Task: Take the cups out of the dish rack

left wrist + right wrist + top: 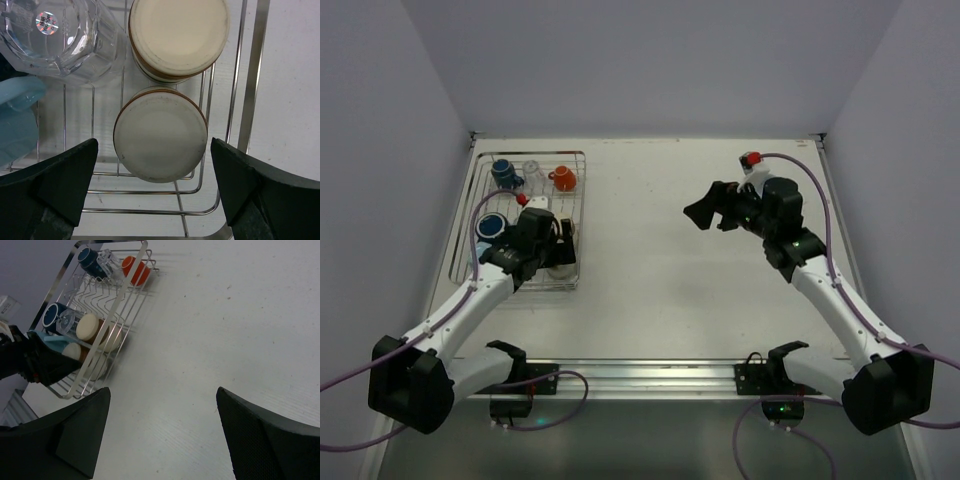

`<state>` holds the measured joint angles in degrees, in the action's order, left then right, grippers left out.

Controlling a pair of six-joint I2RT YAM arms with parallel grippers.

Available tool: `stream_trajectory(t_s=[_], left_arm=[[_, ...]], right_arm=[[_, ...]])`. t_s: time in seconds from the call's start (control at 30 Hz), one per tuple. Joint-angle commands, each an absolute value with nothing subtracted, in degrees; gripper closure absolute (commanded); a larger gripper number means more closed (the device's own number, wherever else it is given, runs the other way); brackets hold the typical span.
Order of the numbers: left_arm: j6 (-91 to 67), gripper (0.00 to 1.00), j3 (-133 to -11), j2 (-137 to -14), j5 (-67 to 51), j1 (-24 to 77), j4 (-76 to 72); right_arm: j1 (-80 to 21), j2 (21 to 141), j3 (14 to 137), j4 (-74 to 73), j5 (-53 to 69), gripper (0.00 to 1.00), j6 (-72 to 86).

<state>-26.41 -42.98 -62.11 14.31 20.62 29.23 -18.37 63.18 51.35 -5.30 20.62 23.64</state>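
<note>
The dish rack (583, 200) is a silver wire grid on the left of the table. At its far end lie a dark blue mug (503, 172), a clear glass (532, 170) and an orange mug (563, 178). A second dark blue mug (490, 225) lies at mid-left. My left gripper (555, 245) hovers open over the rack's near right corner. Its fingers (75, 170) straddle an upturned cream cup (160, 140) without touching it. Beyond that are another cream cup (179, 37), a clear glass (60, 37) and a light blue cup (17, 120). My right gripper (705, 212) hangs open and empty above bare table.
The white table (660, 280) stretches between the rack and the right arm. Grey walls close in the left, back and right sides. A metal rail (640, 375) with both arm bases runs along the near edge. In the right wrist view the rack (125, 287) sits far left.
</note>
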Motion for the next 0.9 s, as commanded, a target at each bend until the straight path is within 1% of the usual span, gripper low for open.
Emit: stream_trajectory(t_s=[0.0, 0.13, 0.23, 0.3, 0.33, 0.4, 0.5, 0.53, 0.6, 0.63, 0.73, 0.83, 0.87], left_arm=[[-27.69, 0.02, -45.26, -64.24, 16.61, 20.22, 26.72], [-27.69, 0.05, -46.32, -66.53, 16.70, 20.21, 26.54], [-27.77, 0.12, -45.97, -66.71, 17.22, 20.21, 25.58], [-27.77, 0.13, -45.62, -66.80, 17.58, 20.21, 24.88], [-27.77, 0.17, -45.35, -66.88, 17.67, 20.21, 24.70], [-27.69, 0.20, -45.00, -67.15, 18.19, 20.21, 24.26], [-27.60, 0.33, -44.65, -67.24, 17.84, 20.21, 24.17], [-27.60, 0.39, -44.65, -67.06, 17.67, 20.21, 24.26], [-27.68, 0.46, -44.65, -65.75, 16.97, 20.21, 24.87], [-27.77, 0.52, -45.17, -65.13, 16.35, 20.21, 25.31], [-27.86, 0.58, -45.88, -60.74, 14.42, 20.21, 27.33], [-27.51, 0.59, -47.72, -55.47, 12.83, 20.21, 30.66], [-27.25, 0.59, -48.33, -54.07, 12.22, 20.21, 32.59]], right_arm=[[-18.72, 60.82, 51.15, -2.90, 22.41, 0.11, 24.35], [-18.72, 60.29, 51.42, -3.08, 22.15, 0.11, 23.99], [-18.81, 59.94, 51.07, -2.46, 23.29, 0.11, 24.87], [-19.42, 59.85, 51.07, -2.37, 23.90, 0.11, 25.05], [-19.51, 59.77, 51.15, -2.29, 24.08, 0.11, 25.14], [-20.21, 59.59, 51.06, -2.20, 24.17, 0.11, 25.22], [-21.27, 59.50, 51.33, -2.46, 24.43, 0.11, 25.23], [-21.62, 59.50, 51.50, -2.63, 24.43, 0.11, 25.31], [-22.67, 59.06, 51.50, -2.64, 24.26, 0.12, 25.40], [-23.11, 58.98, 51.68, -2.72, 24.26, 0.12, 25.57], [-25.22, 58.01, 51.16, -2.38, 24.26, 0.12, 26.98], [-27.85, 56.69, 49.05, 0.43, 24.61, 0.12, 30.92], [-29.17, 55.91, 48.09, 4.35, 24.52, 0.11, 32.42]])
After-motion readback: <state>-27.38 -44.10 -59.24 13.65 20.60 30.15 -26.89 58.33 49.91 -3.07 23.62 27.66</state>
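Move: The white cup with the brown band, upturned in the rack's near right corner, lies some 2 cm ahead of the left hand and 4 cm below it, between the open fingers. Its twin stands about 7 cm beyond it and 1 cm farther right; the clear glass is roughly 8 cm ahead of the hand and 7 cm left, the light-blue mug 2 cm ahead and 14 cm left. From the right hand, the nearer cup is about 33 cm left, 4 cm back and 18 cm below. The nearer banded cup is pinched by its two sides near the upturned base: the left hand sinks about 1.5 cm around it, eases forward 1 cm while the fingers close, then draws the cup up some 3 cm and slightly back. The empty right hand, still open, comes about 5 cm left and 5 cm back, rising a little, towards the rack and turning counter-clockwise. ##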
